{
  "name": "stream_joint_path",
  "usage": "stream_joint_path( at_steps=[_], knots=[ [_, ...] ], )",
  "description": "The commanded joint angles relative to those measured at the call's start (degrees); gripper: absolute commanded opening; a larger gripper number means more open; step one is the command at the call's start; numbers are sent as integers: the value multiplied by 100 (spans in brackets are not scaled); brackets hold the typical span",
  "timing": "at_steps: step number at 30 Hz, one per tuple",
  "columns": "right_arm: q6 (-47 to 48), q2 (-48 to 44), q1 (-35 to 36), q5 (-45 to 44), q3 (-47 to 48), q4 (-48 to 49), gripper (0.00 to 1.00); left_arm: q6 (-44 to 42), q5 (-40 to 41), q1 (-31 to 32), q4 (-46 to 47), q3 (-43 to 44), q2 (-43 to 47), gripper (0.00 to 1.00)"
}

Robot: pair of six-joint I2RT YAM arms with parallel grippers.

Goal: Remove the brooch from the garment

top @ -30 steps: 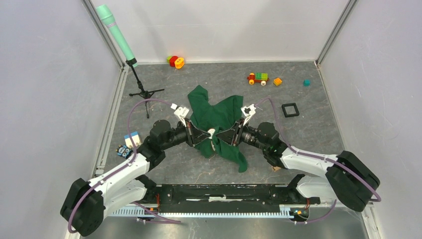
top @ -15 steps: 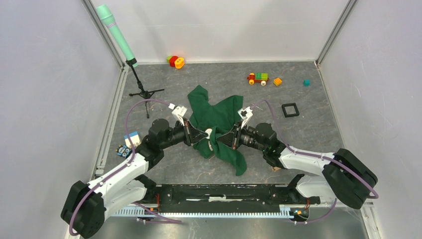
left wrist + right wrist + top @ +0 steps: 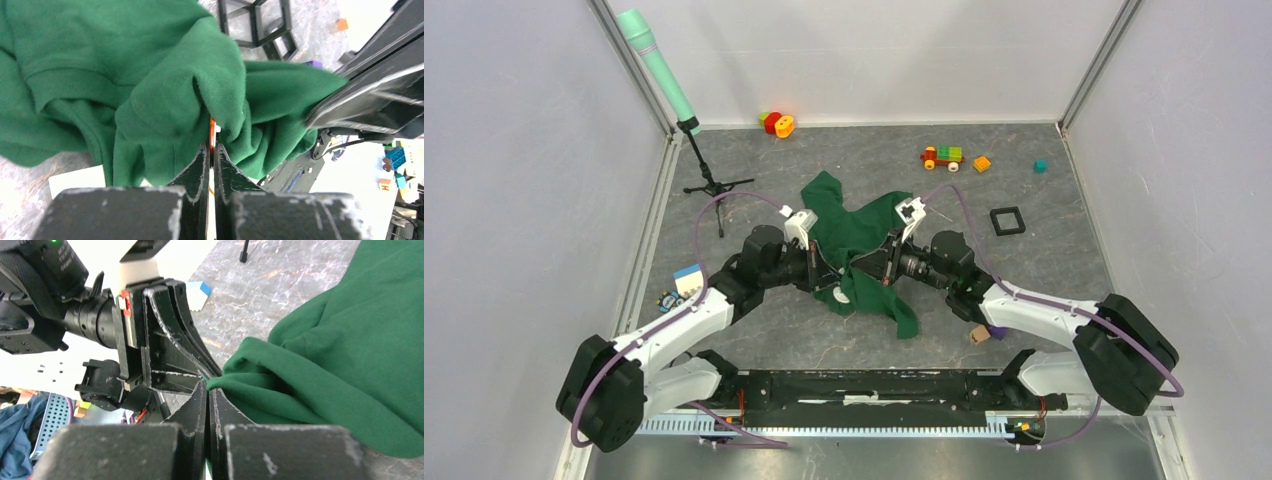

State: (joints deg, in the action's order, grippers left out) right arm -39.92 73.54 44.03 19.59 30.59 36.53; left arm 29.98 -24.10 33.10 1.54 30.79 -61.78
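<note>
The green garment point(image 3: 856, 232) lies bunched mid-table. A tiny white roundish brooch point(image 3: 842, 296) shows on the cloth just nearer than the two gripper tips. My left gripper point(image 3: 832, 272) comes in from the left. In its wrist view it point(image 3: 212, 146) is shut on a thin orange and white piece, in front of the garment. My right gripper point(image 3: 866, 266) comes in from the right, tip to tip with the left. In the right wrist view it point(image 3: 207, 386) is shut on the edge of a garment fold point(image 3: 320, 370).
A black square frame point(image 3: 1007, 220) lies right of the garment. A toy train point(image 3: 942, 157), orange block point(image 3: 982, 164) and teal cube point(image 3: 1040, 166) sit far right. A microphone tripod point(image 3: 711, 186) stands at the left, a card box point(image 3: 689, 279) near the left arm.
The right jaws have closed from partly open to shut. The left gripper has come lower over the garment. The white piece now shows lower on the cloth.
</note>
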Motion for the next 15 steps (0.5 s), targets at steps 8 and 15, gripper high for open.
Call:
stream_joint_path(
  at_steps=[8, 15],
  knots=[
    [567, -810, -564, -479, 163, -672, 0, -401, 1216, 32, -1639, 390, 434, 2],
    [847, -876, -579, -444, 35, -977, 6, -229, 917, 13, -2130, 632, 697, 2]
  ],
)
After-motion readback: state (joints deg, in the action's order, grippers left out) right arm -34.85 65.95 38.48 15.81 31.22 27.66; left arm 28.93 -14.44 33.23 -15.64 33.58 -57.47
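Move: The left fingers already hold the brooch, its middle about 1 cm ahead, 1 cm right and 1 cm below them, against the garment. The garment fold is already pinched at the right fingertips; it lies roughly level with the left hand forward-back, 3 cm right and 5 cm above it. A second disc sits about 2 cm back from the left hand and 6 cm below. From the right hand, the brooch is some 2 cm left and 6 cm below. Left hand draws the pinched brooch left about 4 cm, sinking, while the right pulls its fold right and forward. ##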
